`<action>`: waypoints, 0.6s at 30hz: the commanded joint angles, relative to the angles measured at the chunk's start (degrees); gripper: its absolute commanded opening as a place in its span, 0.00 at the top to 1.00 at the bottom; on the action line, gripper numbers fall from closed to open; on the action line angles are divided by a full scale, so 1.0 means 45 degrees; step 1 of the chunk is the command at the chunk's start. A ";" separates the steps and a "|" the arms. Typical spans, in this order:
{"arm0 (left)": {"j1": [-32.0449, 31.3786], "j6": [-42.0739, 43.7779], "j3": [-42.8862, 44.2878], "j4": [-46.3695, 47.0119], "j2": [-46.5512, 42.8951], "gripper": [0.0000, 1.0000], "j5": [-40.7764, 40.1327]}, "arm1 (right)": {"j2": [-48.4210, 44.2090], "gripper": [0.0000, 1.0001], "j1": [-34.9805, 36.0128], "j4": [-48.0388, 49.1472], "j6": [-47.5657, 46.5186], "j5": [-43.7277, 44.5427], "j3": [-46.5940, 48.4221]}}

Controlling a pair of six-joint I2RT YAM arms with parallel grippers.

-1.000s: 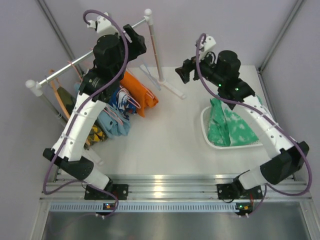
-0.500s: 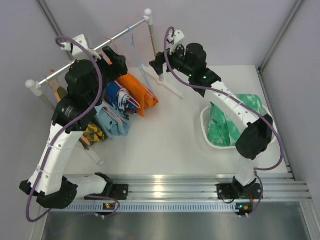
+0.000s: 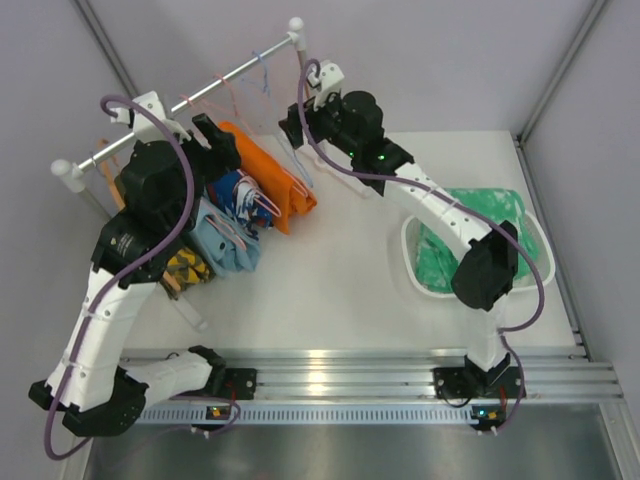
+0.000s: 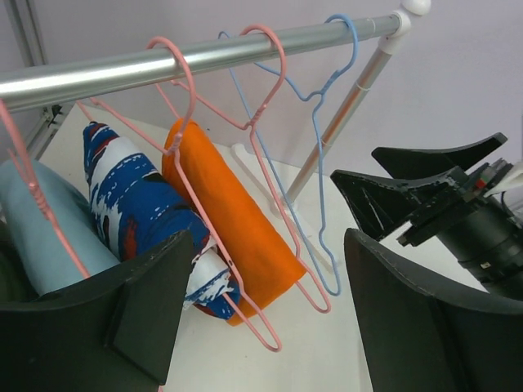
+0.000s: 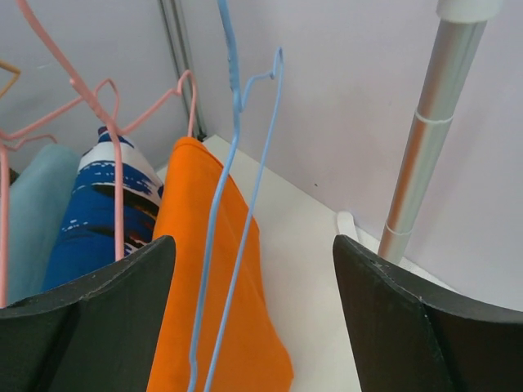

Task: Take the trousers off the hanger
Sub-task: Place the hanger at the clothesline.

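Note:
Orange trousers [image 3: 275,185] hang on a pink hanger on the rail [image 3: 180,100]. To their left hang blue-and-white patterned trousers [image 3: 240,195], light blue trousers [image 3: 222,245] and camouflage trousers [image 3: 188,268]. Mint green trousers [image 3: 480,230] lie in the white basket [image 3: 410,260]. My left gripper [image 3: 215,138] is open and empty, facing the orange trousers [image 4: 233,220] and patterned trousers [image 4: 139,204]. My right gripper [image 3: 295,120] is open and empty beside an empty blue hanger [image 5: 237,204], with the orange trousers [image 5: 216,278] just behind it.
The blue hanger [image 4: 327,163] hangs at the rail's right end. The rack's upright post [image 5: 421,139] stands right of my right gripper. My right gripper [image 4: 409,188] shows close by in the left wrist view. Walls enclose the table.
My right gripper has swung left to the rail's right end by the blue hanger. My left arm has shifted left and lower along the rail.

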 commanded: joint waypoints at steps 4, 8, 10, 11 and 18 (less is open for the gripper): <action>0.0036 0.0437 -0.0154 -0.0318 -0.0791 0.20 -0.0586 | 0.0885 0.25 0.0415 0.0657 -0.0359 0.0992 0.1039; 0.0016 0.0457 -0.0504 -0.0358 -0.1123 0.20 -0.0918 | 0.1256 0.34 0.0493 0.0715 -0.0359 0.1051 0.1293; 0.0016 0.0438 -0.0661 -0.0377 -0.1299 0.20 -0.1093 | 0.1354 0.41 0.0513 0.0735 -0.0359 0.1361 0.1410; 0.0016 0.0418 -0.0700 -0.0396 -0.1358 0.20 -0.1133 | 0.1432 0.50 0.0494 0.0716 -0.0339 0.1460 0.1449; 0.0016 0.0438 -0.0896 -0.0416 -0.1690 0.20 -0.1367 | 0.1725 0.71 0.0474 0.0735 -0.0281 0.1676 0.1840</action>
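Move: The empty blue hanger hangs on the clothesline right in front of the right hand's open fingers, its middle some 5 cm to the left, about 1 cm ahead and 4 cm lower. The clothesline's far post stands roughly 11 cm ahead and 2 cm to the right of that hand. The orange trousers hang about 8 cm to its left, 3 cm back and 15 cm lower. From the left hand the hanger lies around 15 cm ahead, 9 cm to the right and 12 cm lower. The right fingers, wide open at first, close more than halfway around the blue hanger's wire, just under its neck; a firm pinch can't be seen yet. To get there the right hand dips nearly 5 cm while reaching about 3 cm forward and a little left, then comes up again by 1.5 cm. The open left hand draws off some 4 cm, back and to the left. ##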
